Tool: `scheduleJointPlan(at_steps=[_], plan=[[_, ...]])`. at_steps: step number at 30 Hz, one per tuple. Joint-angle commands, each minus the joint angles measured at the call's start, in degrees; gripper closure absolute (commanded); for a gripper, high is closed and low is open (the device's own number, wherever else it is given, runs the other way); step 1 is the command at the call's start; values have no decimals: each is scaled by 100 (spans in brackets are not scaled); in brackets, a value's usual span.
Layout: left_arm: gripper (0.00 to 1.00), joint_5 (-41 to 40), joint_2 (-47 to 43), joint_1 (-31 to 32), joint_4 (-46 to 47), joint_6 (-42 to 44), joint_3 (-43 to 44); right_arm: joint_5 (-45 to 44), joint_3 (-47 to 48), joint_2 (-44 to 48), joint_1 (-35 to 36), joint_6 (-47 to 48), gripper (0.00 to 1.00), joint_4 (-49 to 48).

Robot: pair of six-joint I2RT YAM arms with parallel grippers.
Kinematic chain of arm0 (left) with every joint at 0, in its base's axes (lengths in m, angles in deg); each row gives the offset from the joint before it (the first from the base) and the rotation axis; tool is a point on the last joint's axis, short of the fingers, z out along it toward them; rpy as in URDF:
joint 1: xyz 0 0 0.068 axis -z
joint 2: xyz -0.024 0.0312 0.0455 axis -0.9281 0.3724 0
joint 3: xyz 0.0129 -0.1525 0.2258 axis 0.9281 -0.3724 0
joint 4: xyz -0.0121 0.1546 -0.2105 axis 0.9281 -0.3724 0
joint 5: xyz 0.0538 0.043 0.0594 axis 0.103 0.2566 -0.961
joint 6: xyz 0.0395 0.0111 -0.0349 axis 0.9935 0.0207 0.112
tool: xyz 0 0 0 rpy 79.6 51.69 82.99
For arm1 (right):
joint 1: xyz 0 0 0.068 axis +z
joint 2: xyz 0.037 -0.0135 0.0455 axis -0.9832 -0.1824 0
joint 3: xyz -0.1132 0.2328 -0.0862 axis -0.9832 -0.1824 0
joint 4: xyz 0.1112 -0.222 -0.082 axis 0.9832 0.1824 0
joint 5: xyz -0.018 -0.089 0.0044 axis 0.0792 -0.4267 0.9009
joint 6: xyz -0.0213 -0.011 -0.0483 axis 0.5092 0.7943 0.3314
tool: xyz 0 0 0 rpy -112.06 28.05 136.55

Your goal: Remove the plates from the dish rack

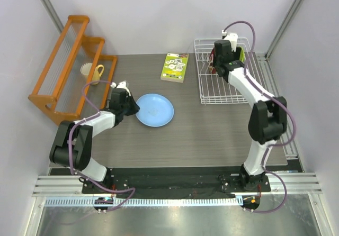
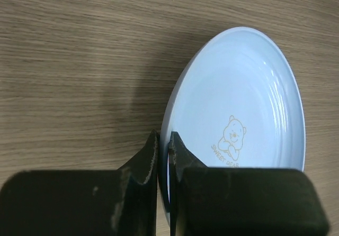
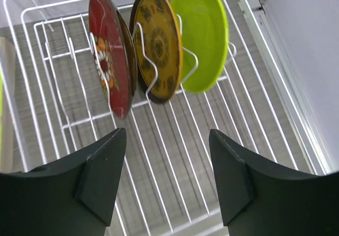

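The large light-blue plate [image 1: 154, 110] lies low at the table's left-centre, and my left gripper [image 1: 132, 109] is shut on its left rim. The left wrist view shows that plate [image 2: 243, 103], printed with a small bear, with its edge pinched in the left gripper [image 2: 164, 141]. The white wire dish rack [image 1: 222, 101] stands at the back right. In the rack [image 3: 169, 162] three plates stand upright between tines: dark-red floral [image 3: 108, 66], yellow patterned [image 3: 159, 45] and lime-green [image 3: 201, 35]. My right gripper [image 3: 168, 138] hovers open over the rack, short of the plates and holding nothing.
A green-and-white booklet [image 1: 175, 67] lies at the back centre, left of the dish rack. An orange wooden rack [image 1: 69, 66] stands along the left side with a pale mug [image 1: 92, 72] inside it. A metal rail runs along the table's right edge.
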Motion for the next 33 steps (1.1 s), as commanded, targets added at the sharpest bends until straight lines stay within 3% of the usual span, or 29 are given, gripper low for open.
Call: scheduleJointPlan(at_steps=[1, 4, 7, 8, 18, 25, 26, 29, 33], plan=[[92, -289, 257, -42, -23, 207, 260, -48, 1023, -859, -52, 574, 32, -394], [58, -465, 364, -51, -15, 260, 322, -48, 1708, -1483, -78, 793, 32, -386], [37, -614, 355, -42, 29, 312, 322, -109, 2324, -2070, -140, 847, 33, -307], [35, -667, 312, -42, 20, 330, 322, -127, 2595, -2195, -175, 986, 33, -289], [29, -834, -145, -42, -243, 471, 524, 13, 3432, -3093, -395, 1225, 41, -245], [29, -711, -444, -42, -279, 427, 559, 374, 3556, -3216, -465, 1251, 78, -236], [29, -711, -471, -42, -261, 409, 542, 417, 3556, -3216, -465, 1251, 89, -245], [29, -720, -462, -42, -252, 392, 515, 558, 3547, -3137, -465, 1225, 99, -245], [30, -685, -436, -42, -243, 330, 498, 33, 3486, -2953, -325, 1365, 99, -385]])
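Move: The left gripper already pinches the blue plate's left rim low over the table; the plate's middle is about 10 cm to the right, level with the hand and 3 cm lower. The yellow-green book lies some 24 cm ahead and 19 cm right. From the open right hand, the red plate stands in the rack about 13 cm straight ahead and 9 cm lower, the patterned brown plate 5 cm right of it, the green plate 11 cm right of it. Ease the left gripper about 2 cm left and 2 cm down, opening as it goes to let go of the blue plate's rim, then lift it straight clear by some 6 cm. Meanwhile send the right gripper forward about 13 cm and down 6 cm over the rack, rolling its left side down slightly, then close it on the red plate's upper rim. ##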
